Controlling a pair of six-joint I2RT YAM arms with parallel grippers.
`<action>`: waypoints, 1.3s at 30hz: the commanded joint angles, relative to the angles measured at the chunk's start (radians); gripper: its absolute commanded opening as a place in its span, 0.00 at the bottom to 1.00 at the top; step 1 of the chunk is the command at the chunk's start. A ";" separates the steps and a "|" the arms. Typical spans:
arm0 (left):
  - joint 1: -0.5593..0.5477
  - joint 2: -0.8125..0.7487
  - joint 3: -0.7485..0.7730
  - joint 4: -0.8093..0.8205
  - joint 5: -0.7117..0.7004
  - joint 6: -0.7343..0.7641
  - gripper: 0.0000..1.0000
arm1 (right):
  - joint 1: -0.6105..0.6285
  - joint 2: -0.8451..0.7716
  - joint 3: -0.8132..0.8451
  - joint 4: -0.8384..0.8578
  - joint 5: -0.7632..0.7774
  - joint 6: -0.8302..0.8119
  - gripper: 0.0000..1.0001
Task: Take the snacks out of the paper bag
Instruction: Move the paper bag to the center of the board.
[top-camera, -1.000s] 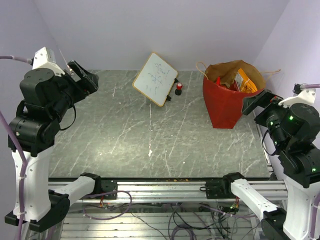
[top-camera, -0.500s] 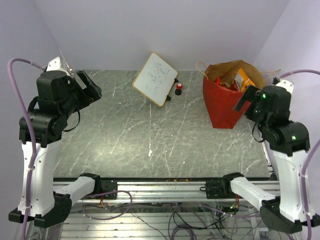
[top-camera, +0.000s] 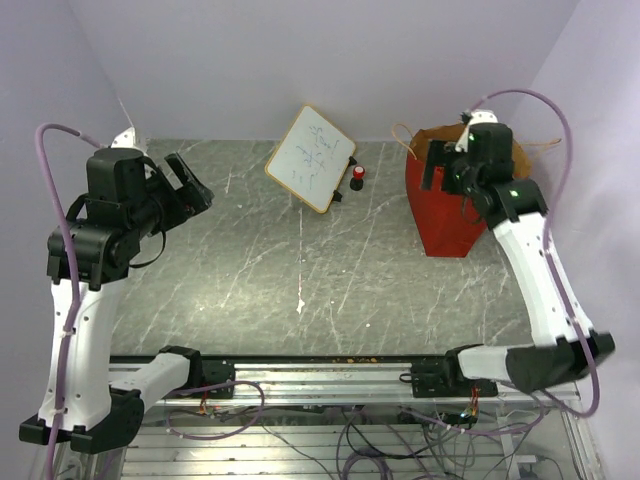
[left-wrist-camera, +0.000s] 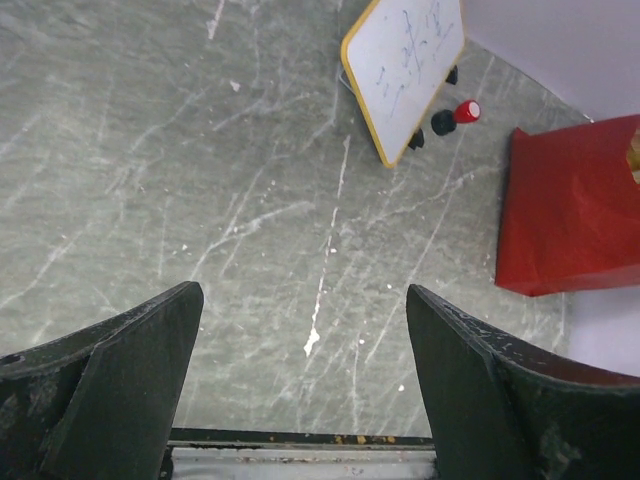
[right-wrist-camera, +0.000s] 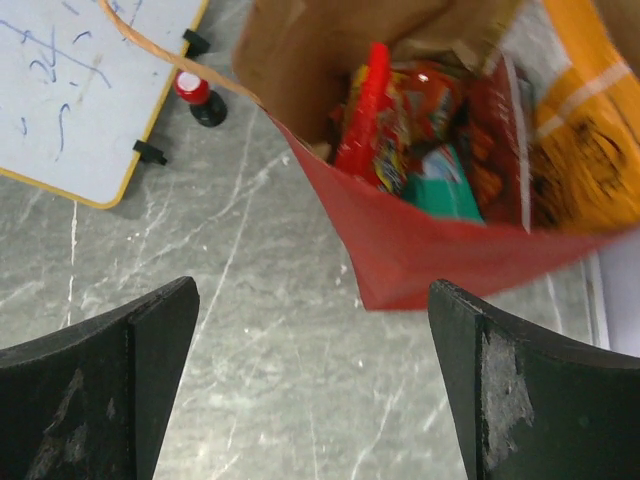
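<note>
The paper bag (top-camera: 445, 215), red outside and brown inside, stands upright at the back right of the table (top-camera: 300, 270). In the right wrist view its mouth (right-wrist-camera: 440, 250) is open, and the snacks lie inside: red packets (right-wrist-camera: 400, 110), a teal one (right-wrist-camera: 445, 185) and an orange-yellow one (right-wrist-camera: 585, 130). My right gripper (top-camera: 437, 172) hangs open above the bag's left rim, and nothing is between its fingers (right-wrist-camera: 312, 300). Raised over the left side of the table, my left gripper (top-camera: 190, 180) is also open and empty (left-wrist-camera: 303, 300). It is far from the bag (left-wrist-camera: 575, 205).
A small white whiteboard (top-camera: 312, 157) leans tilted at the back middle. A red-and-black bottle (top-camera: 357, 177) stands between it and the bag. The bag's tan loop handle (right-wrist-camera: 150, 45) arches toward the board. Purple walls close in the back and the sides.
My right arm has come down and swung left and back, bringing its open gripper over the bag's mouth. My left arm has shifted slightly toward the table's middle. Both grippers have stayed open.
</note>
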 joint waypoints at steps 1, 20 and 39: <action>0.008 -0.017 -0.038 0.039 0.124 -0.041 0.93 | -0.007 0.144 0.035 0.206 -0.157 -0.129 0.97; 0.010 0.170 0.183 0.046 0.075 0.108 0.93 | -0.031 0.521 0.259 0.342 -0.260 -0.134 0.18; 0.033 0.302 0.310 -0.061 0.224 0.138 0.93 | 0.200 0.230 0.138 0.076 -0.342 -0.113 0.00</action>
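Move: The left handle loop of the red paper bag lies ahead of the open, empty right hand, about 15 cm forward, 6 cm to its left and 6 cm lower; the bag's body stands some 13 cm ahead and 7 cm right, its middle about 18 cm down. The small red-capped bottle is around 20 cm ahead and 16 cm left, the whiteboard some 22 cm ahead and 28 cm left, both far below. From the left hand the handle is about 25 cm ahead, 38 cm right and 10 cm down. The right hand reaches quickly about 16 cm forward over the bag's left rim, going left and down as well, and its fingers shut from wide open to pinch the paper handle while it rises a little. Keeping that pinch, it draws back some 8 cm and left towards the middle, turning counter-clockwise some 20 degrees in all, while the empty, open left hand drifts about 6 cm forward and a little right. ##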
